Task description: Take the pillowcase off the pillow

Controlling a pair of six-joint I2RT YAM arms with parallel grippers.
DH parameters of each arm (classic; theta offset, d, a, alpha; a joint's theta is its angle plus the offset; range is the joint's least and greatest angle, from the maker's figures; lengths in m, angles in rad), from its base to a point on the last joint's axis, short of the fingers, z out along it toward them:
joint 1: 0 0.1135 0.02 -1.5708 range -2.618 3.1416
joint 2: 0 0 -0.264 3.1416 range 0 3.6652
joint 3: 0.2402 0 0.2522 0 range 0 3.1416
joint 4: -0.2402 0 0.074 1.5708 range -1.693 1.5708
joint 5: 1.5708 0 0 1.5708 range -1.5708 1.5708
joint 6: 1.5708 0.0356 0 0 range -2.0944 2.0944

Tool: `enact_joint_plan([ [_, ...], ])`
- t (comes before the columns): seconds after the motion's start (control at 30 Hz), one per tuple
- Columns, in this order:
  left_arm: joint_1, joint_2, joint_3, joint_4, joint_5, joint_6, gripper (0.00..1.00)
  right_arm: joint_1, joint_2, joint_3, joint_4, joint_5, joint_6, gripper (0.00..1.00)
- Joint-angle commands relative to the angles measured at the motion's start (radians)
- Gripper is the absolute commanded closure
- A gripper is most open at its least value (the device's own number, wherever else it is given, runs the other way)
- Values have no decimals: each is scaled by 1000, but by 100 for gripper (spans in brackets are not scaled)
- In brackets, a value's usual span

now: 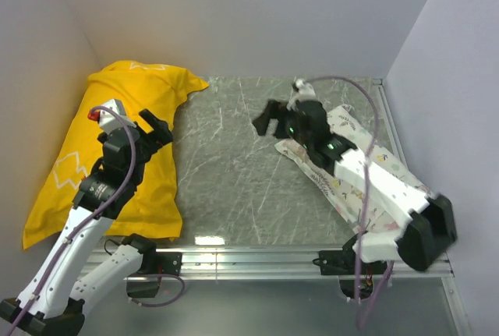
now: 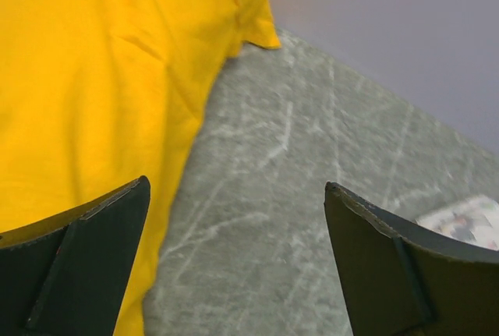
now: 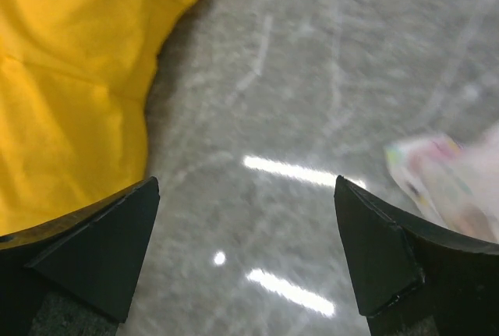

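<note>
The bright yellow pillowcase [image 1: 117,141] lies plump along the left side of the table, one corner pointing toward the back middle. It also fills the left of the left wrist view [image 2: 93,79] and the upper left of the right wrist view [image 3: 70,63]. The pillow is hidden inside it. My left gripper [image 1: 160,129] [image 2: 235,184] hovers open over the case's right edge, holding nothing. My right gripper [image 1: 263,123] [image 3: 246,180] stands open above the bare table in the middle, apart from the case.
A white pillow printed with small colourful figures [image 1: 351,129] lies at the right under my right arm; its corner shows in both wrist views [image 2: 468,219] [image 3: 452,180]. The grey marbled tabletop [image 1: 234,164] is walled on the left, back and right. A metal rail [image 1: 257,254] runs along the near edge.
</note>
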Motion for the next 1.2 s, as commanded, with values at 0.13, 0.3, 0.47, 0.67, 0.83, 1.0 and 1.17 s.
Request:
enact_joint_plan([
  [0.13, 0, 80, 112, -204, -379, -41, 1, 3, 550, 475, 131, -290, -31, 0],
  [0.3, 43, 207, 94, -158, -485, -69, 1, 5, 746, 635, 184, -453, 61, 0],
  [0.47, 172, 414, 242, -83, -403, -62, 1, 23, 755, 556, 246, -490, 98, 0],
  [0.67, 273, 758, 541, -72, -369, 15, 1, 25, 652, 422, 244, -478, 71, 0],
  [0.83, 307, 991, 715, -159, -393, 21, 1, 29, 551, 300, 235, -455, 42, 0],
  [1.0, 335, 1066, 744, -191, -340, -11, 5, 28, 511, 274, 191, -439, 3, 0],
  [1.17, 333, 1059, 707, -131, -160, 79, 51, 26, 499, 276, 140, -402, -15, 2],
])
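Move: Lower and ahead to the left is the ridge at the far end of the yellow pillowcase, about 20 cm forward, 13 cm left and 11 cm below the left hand. That pillowcase's far right corner lies roughly 25 cm ahead of the left hand, 14 cm right and 20 cm down. For the right hand, the pillowcase's right edge is some 32 cm left, 2 cm ahead and 13 cm lower; the floral cloth is 24 cm right, 7 cm back and 15 cm lower. Swinging left first and turning counter-clockwise, the left hand then reaches about 20 cm forward and sinks some 10 cm onto the pillowcase's far end, its wrist tipping down, the fingers starting to close around a ridge of yellow cloth. The right hand, still wide open, sweeps left, forward and down over the bare table, then draws back a little way to the rear and right, rising slightly. ##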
